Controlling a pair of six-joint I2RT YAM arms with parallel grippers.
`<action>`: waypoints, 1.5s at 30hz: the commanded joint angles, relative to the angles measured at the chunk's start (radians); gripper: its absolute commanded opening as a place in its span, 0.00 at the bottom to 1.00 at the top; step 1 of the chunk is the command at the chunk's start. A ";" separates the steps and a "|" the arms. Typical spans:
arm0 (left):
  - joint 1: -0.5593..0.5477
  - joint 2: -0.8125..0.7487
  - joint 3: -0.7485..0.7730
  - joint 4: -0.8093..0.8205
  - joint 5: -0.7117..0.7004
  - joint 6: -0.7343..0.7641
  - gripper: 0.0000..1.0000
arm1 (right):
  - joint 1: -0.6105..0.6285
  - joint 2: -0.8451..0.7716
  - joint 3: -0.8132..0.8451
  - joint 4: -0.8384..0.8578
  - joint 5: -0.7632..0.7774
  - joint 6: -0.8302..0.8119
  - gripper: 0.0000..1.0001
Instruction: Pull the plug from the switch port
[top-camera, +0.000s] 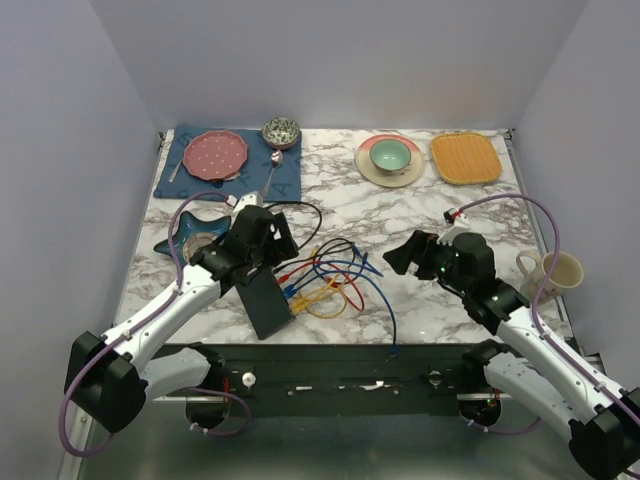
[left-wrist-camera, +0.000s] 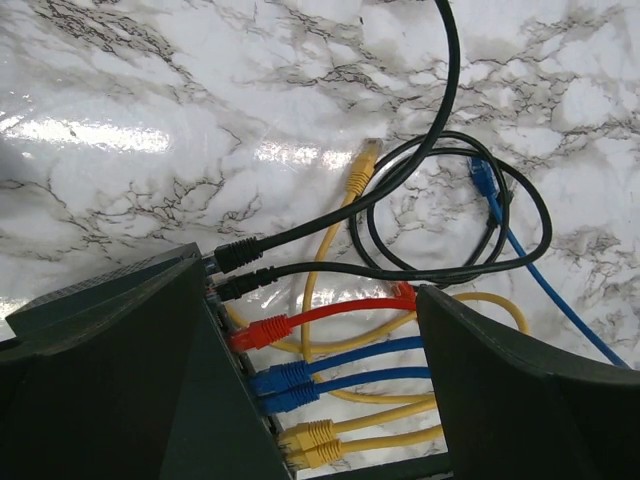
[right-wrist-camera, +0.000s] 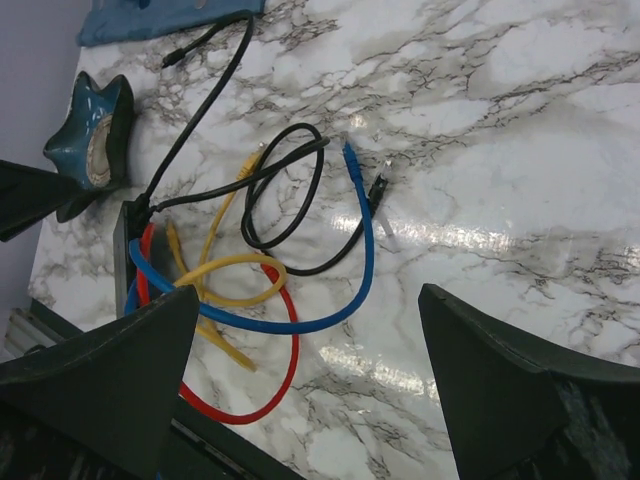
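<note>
The black switch stands on end near the front edge, its socket row facing right. Black, red, blue and yellow cables fan out from it across the marble. In the left wrist view two black plugs, a red plug, two blue plugs and two yellow plugs sit in the ports. My left gripper hangs open over the switch's top end, its jaws straddling the plugs and touching none. My right gripper is open above bare marble, right of the cable tangle, holding nothing.
A dark blue star dish sits just left of the left gripper. At the back are a blue mat with a pink plate, a patterned bowl, a teal bowl and an orange mat. A mug stands at right.
</note>
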 joint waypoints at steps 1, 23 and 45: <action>-0.005 -0.068 -0.030 0.019 -0.012 -0.012 0.99 | 0.005 -0.035 -0.021 0.071 -0.073 0.012 1.00; -0.001 0.062 -0.132 -0.001 -0.159 -0.154 0.99 | 0.005 -0.078 0.022 0.066 -0.156 -0.078 1.00; -0.082 -0.023 -0.057 -0.165 -0.252 -0.276 0.95 | 0.005 -0.052 0.019 0.063 -0.130 -0.090 1.00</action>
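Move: The black plugs, at the far end of the switch's right side, lie some 3 cm to the left hand's left, 2 cm back and 9 cm below. The red plug sits about 2 cm nearer the base than them and 1 cm farther right; the blue plugs are some 4 cm nearer and 2 cm farther right. From the right hand, the black plugs are about 23 cm left, level ahead and 12 cm below. Open left hand dips about 8 cm towards the black plugs, swaying left then right; right hand rises slightly. ##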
